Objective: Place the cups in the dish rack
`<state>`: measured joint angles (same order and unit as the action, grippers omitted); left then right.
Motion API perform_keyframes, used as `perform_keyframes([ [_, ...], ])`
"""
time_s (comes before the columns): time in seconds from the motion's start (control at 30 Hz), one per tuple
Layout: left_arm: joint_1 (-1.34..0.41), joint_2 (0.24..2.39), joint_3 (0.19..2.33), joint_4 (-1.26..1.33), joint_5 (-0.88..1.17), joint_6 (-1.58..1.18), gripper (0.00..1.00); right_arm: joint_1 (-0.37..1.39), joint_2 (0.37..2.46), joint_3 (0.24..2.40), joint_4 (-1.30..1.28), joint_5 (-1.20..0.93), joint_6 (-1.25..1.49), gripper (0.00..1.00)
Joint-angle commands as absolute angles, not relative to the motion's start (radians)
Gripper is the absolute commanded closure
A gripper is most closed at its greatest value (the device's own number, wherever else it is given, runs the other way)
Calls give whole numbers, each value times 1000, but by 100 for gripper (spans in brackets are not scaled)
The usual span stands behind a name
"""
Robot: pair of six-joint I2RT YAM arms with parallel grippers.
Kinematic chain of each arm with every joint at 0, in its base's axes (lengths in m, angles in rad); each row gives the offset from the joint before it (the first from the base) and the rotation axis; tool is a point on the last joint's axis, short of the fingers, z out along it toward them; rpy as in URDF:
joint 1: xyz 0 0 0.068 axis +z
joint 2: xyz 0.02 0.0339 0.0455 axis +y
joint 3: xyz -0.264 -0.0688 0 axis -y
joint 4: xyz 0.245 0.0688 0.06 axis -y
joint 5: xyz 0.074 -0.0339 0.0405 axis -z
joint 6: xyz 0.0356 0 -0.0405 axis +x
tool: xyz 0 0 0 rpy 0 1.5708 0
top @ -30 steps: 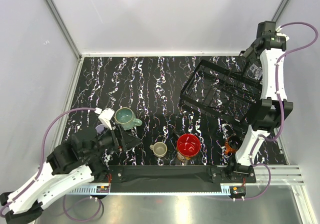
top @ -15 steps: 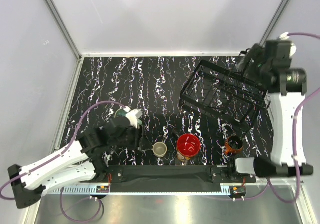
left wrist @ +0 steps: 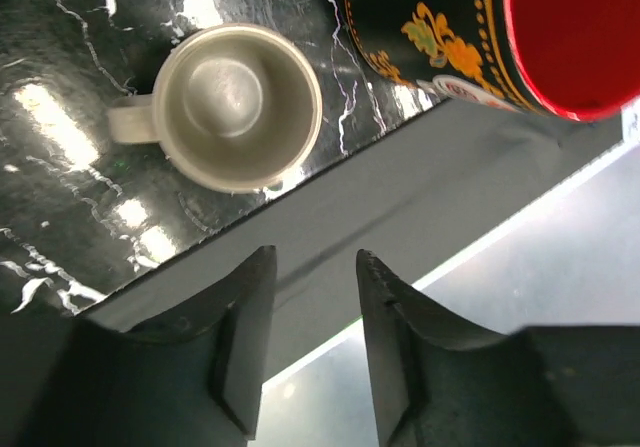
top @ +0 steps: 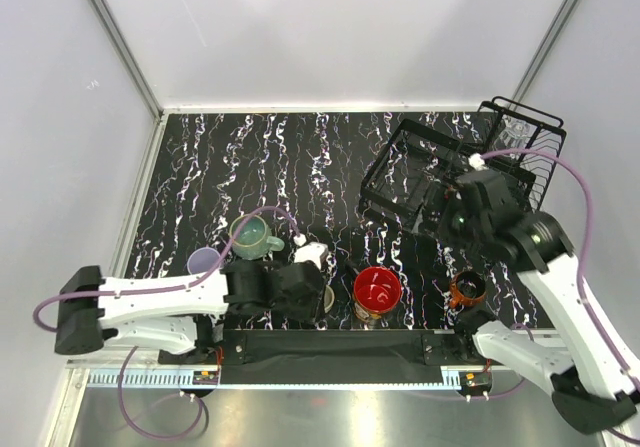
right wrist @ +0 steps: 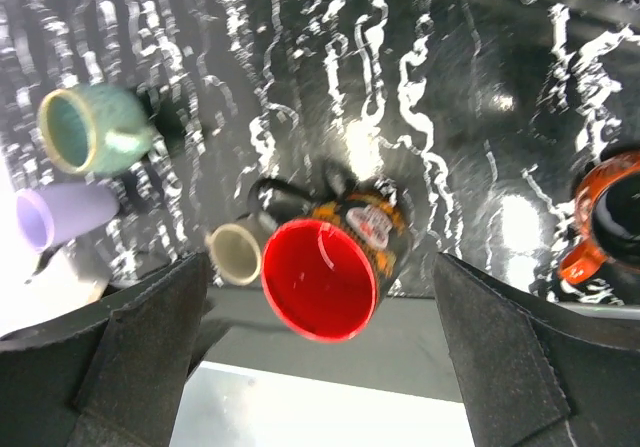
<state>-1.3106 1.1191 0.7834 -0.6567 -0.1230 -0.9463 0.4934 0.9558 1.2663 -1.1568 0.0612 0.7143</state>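
Observation:
A beige mug (left wrist: 235, 107) stands upright just ahead of my left gripper (left wrist: 315, 259), whose jaws stand a narrow gap apart, open and empty, over the table's near strip. The large dark mug with a red inside (top: 377, 289) stands right of it. High up by the rack's near edge my right gripper (right wrist: 320, 267) hangs wide open. A teal mug (top: 250, 235) and a lavender tumbler (top: 204, 262) stand at the left, an orange mug (top: 467, 289) at the right. The black wire dish rack (top: 405, 182) sits at the back right, a clear glass (top: 512, 129) faintly showing in its raised end.
A black strip (top: 330, 344) runs along the table's near edge between the arm bases. White walls close the table on the left, back and right. My right arm's wrist (top: 480, 212) hangs over the rack's near corner.
My left arm swung right from the teal mug to the beige mug while its jaws narrowed. My right arm came from the rack's far end toward the table's middle, staying open.

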Motion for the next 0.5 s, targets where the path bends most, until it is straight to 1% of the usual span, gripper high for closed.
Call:
perform_keyframes([
  [0.0,-1348,1167,830,-578,-247,-1003,59,515,844,1235,-1106,34,787,0],
  [0.17,-1359,1290,887,-601,-291,-997,60,515,756,1250,-1172,37,782,0],
  [0.47,-1359,1356,931,-627,-350,-977,60,514,697,1266,-1238,25,772,0],
])
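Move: The beige cup stands about 5 cm ahead of the left hand, some 2 cm to its right and about 7 cm below. The red cup is its near neighbour, about 11 cm to the right of it and level with it, while the teal cup is roughly 13 cm farther out than the beige cup and 15 cm to its left. From the right hand, the beige cup lies about 9 cm back, 22 cm left and 22 cm below. The left hand sinks about 2.5 cm and shifts some 2 cm right, then adds about 2 cm forward, closing in on the near side of the beige cup with its fingers part-open and empty, tilting some 10 degrees so that they point less to the right. Meanwhile the right hand, wide open and empty, draws back about 5 cm and rises about 3 cm, easing to its own right. ##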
